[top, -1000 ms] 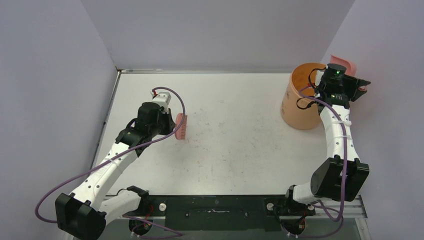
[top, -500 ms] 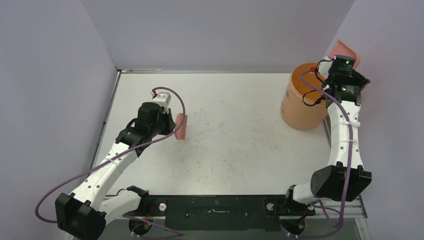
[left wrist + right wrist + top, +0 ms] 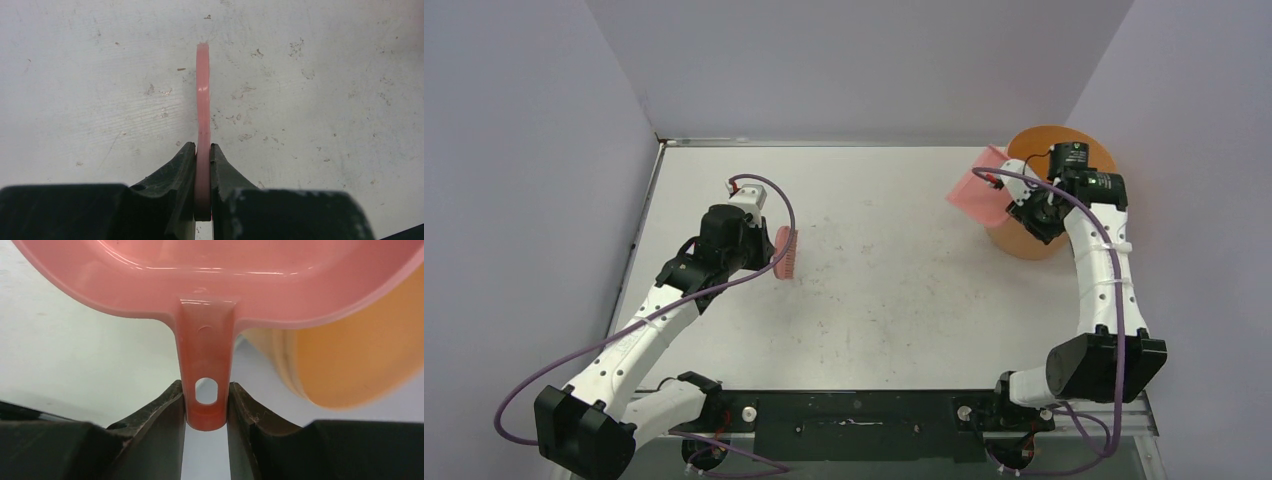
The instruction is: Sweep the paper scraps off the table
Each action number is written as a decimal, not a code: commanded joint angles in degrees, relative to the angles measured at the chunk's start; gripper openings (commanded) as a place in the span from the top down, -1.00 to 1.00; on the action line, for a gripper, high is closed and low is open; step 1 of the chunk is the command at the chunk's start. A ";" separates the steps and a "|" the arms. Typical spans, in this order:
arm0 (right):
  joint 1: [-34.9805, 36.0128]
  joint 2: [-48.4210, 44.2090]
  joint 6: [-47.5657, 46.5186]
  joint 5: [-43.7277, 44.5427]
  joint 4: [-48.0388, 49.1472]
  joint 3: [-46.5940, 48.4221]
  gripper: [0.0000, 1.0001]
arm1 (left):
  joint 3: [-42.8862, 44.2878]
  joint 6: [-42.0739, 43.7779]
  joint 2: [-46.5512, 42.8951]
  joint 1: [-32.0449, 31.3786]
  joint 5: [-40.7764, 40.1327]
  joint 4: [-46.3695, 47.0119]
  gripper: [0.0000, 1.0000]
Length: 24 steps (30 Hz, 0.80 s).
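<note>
The white table (image 3: 894, 300) shows only grey scuff marks; no paper scraps are visible in any view. My left gripper (image 3: 769, 249) (image 3: 202, 148) is shut on the thin handle of the pink hand brush (image 3: 786, 253) (image 3: 202, 90), whose head is held above the table's left-centre. My right gripper (image 3: 1018, 204) (image 3: 206, 391) is shut on the handle of the pink dustpan (image 3: 977, 188) (image 3: 225, 280). The pan hangs tilted above the table, just left of the orange bin (image 3: 1064, 141) (image 3: 360, 355). The part of the pan's inside that shows holds nothing.
The orange bin stands at the table's far right corner, with my right forearm across its front. Grey walls close in the back and both sides. A metal rim (image 3: 646, 215) runs along the table's left edge.
The right arm has swung the dustpan from behind the bin's right side over to the bin's left side, above the table. The left arm and brush have stayed still.
</note>
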 commanded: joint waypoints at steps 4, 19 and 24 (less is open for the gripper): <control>11.64 -6.62 2.68 -12.17 -4.45 -12.73 0.85 | 0.88 0.70 0.27 -0.31 -0.71 2.11 1.00; 38.82 -6.47 20.53 -5.82 12.70 -40.19 0.78 | 0.92 0.87 1.06 -0.44 -1.04 1.98 1.00; 40.82 -5.38 21.59 -4.48 17.87 -41.29 0.71 | 0.94 0.87 0.97 -0.50 -0.72 1.87 1.00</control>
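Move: The right hand grips the empty dustpan over the near-left rim of the orange bin, whose middle is about 7 cm ahead, 9 cm right and 13 cm lower. The pan is bound for the bare near-middle table, roughly 14 cm back, 25 cm left and 23 cm below; the held brush is some 25 cm left of that spot and 9 cm farther out. From the left hand that spot lies about 7 cm back, 28 cm right and 18 cm down. The right hand keeps its grip on the dustpan's handle and swings the pan away from the bin in one quick, slanting sweep down, left and back, some 15 to 18 cm each way, towards the bare near-middle of the table. On the way the wrist tips the fingers down by about 30 degrees until they point nearly straight at the table and turns counter-clockwise, slowing as the pan comes low over the surface. ##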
